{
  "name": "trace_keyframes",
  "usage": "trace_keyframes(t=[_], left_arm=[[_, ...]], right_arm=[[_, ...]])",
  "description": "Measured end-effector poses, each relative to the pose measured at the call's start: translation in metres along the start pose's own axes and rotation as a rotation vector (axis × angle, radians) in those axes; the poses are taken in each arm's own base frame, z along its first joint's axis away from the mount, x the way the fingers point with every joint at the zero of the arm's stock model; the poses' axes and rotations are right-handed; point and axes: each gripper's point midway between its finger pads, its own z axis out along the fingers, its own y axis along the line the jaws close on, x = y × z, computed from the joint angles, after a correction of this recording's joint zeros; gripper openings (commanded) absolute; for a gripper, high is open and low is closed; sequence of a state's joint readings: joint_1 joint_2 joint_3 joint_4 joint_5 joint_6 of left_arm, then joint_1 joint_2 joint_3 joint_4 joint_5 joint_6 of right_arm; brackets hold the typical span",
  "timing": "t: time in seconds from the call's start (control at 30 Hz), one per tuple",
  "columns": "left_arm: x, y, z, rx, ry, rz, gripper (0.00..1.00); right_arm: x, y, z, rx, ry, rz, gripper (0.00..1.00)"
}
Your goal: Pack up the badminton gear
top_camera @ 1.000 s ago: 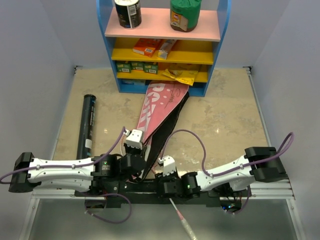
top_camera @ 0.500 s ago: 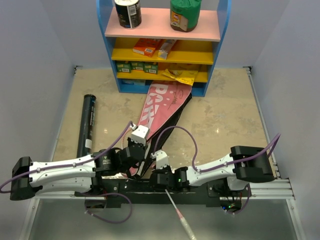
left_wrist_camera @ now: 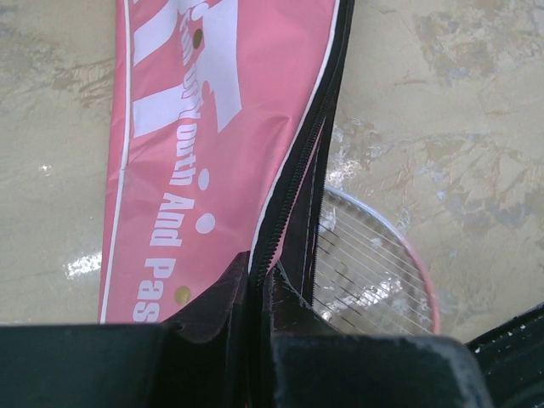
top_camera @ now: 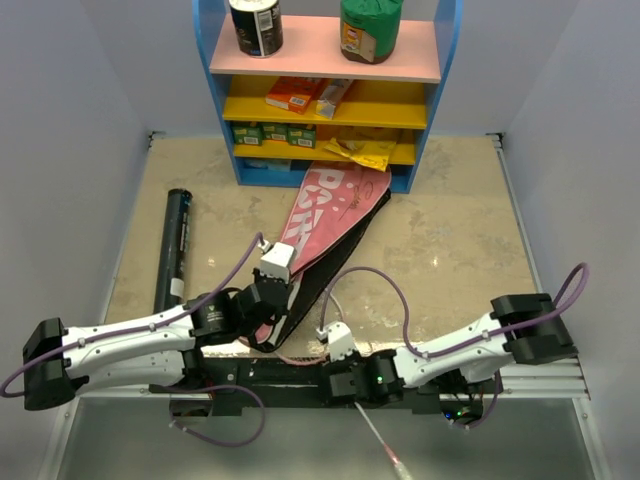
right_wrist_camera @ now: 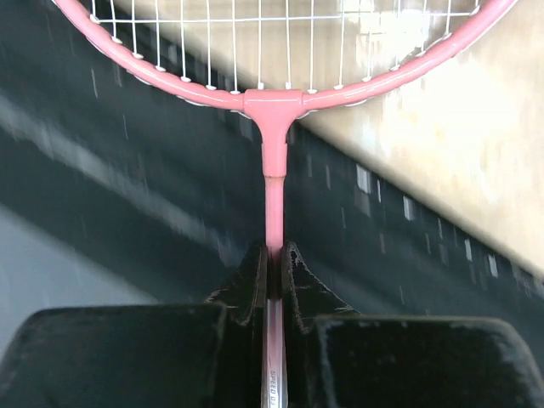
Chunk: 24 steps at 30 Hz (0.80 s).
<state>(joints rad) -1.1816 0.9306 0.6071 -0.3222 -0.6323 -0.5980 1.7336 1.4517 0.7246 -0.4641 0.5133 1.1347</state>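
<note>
The pink racket-shaped bag (top_camera: 325, 215) with white lettering lies slanting from the shelf foot towards the arms, its black zipper edge open. My left gripper (top_camera: 272, 308) is shut on that zipper edge (left_wrist_camera: 259, 276). A pink racket head (left_wrist_camera: 374, 263) lies under the open edge. My right gripper (top_camera: 338, 362) is shut on the racket's pink shaft (right_wrist_camera: 274, 191), just behind the head (right_wrist_camera: 280, 51). The racket's handle (top_camera: 385, 452) sticks out past the table's near edge. The long black tube (top_camera: 172, 248) lies at the left. No shuttlecocks and no second racket show.
The blue-yellow shelf unit (top_camera: 325, 150) stands at the back centre, with jars on top and small boxes and packets on its shelves. A yellow packet (top_camera: 358, 150) overhangs the lowest shelf, just above the bag's tip. Grey walls close in left and right.
My right gripper has pulled back towards the near edge with the racket, so the handle reaches further out. My left gripper has lifted the bag's edge slightly, and the bag's tip has shifted right.
</note>
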Motion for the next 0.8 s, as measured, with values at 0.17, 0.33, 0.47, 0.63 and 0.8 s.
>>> trace_keyframes(t=[0.17,0.33,0.47,0.63,0.8], left_arm=[[-0.001,0.008,0.005,-0.026,0.006,-0.004,0.0],[0.001,0.019,0.011,-0.067,0.021,-0.003,0.0],[0.002,0.029,0.016,-0.107,0.032,-0.011,0.0],[-0.002,0.046,0.017,-0.181,0.031,-0.021,0.0],[-0.003,0.056,0.016,-0.23,0.033,-0.029,0.0]], right_arm=[[0.034,-0.001,-0.042,-0.06,0.117,-0.05,0.0],[0.062,-0.004,-0.082,-0.131,0.208,-0.078,0.0],[0.07,-0.017,-0.113,-0.144,0.251,-0.063,0.0],[0.064,-0.038,-0.14,-0.089,0.268,-0.008,0.0],[0.053,-0.055,-0.142,0.011,0.227,0.039,0.0]])
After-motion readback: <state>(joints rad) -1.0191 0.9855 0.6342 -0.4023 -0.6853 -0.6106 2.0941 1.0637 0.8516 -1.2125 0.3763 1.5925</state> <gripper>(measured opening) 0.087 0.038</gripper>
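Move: My right hand grips the second racket's shaft just below the throat; its head lies about 15 cm ahead and 10 cm left of that hand. The bag's open zip side is some 30 cm ahead and 7 cm left of it. My left hand already pinches the zip edge, with the opening about 8 cm to its right and 10 cm below, the racket head 10 cm back and 7 cm right, and the tube roughly 34 cm left and 9 cm ahead. I draw the racket clear of the bag's near end: my right hand, keeping its closed grip on the shaft, pulls back about 9 cm while swinging right, then carries on right and up, easing forward slightly at the end. My left hand keeps pinching the zip edge and pulls it about 5 cm left and a little less forward, away from the racket, turning some 10 degrees counter-clockwise. ##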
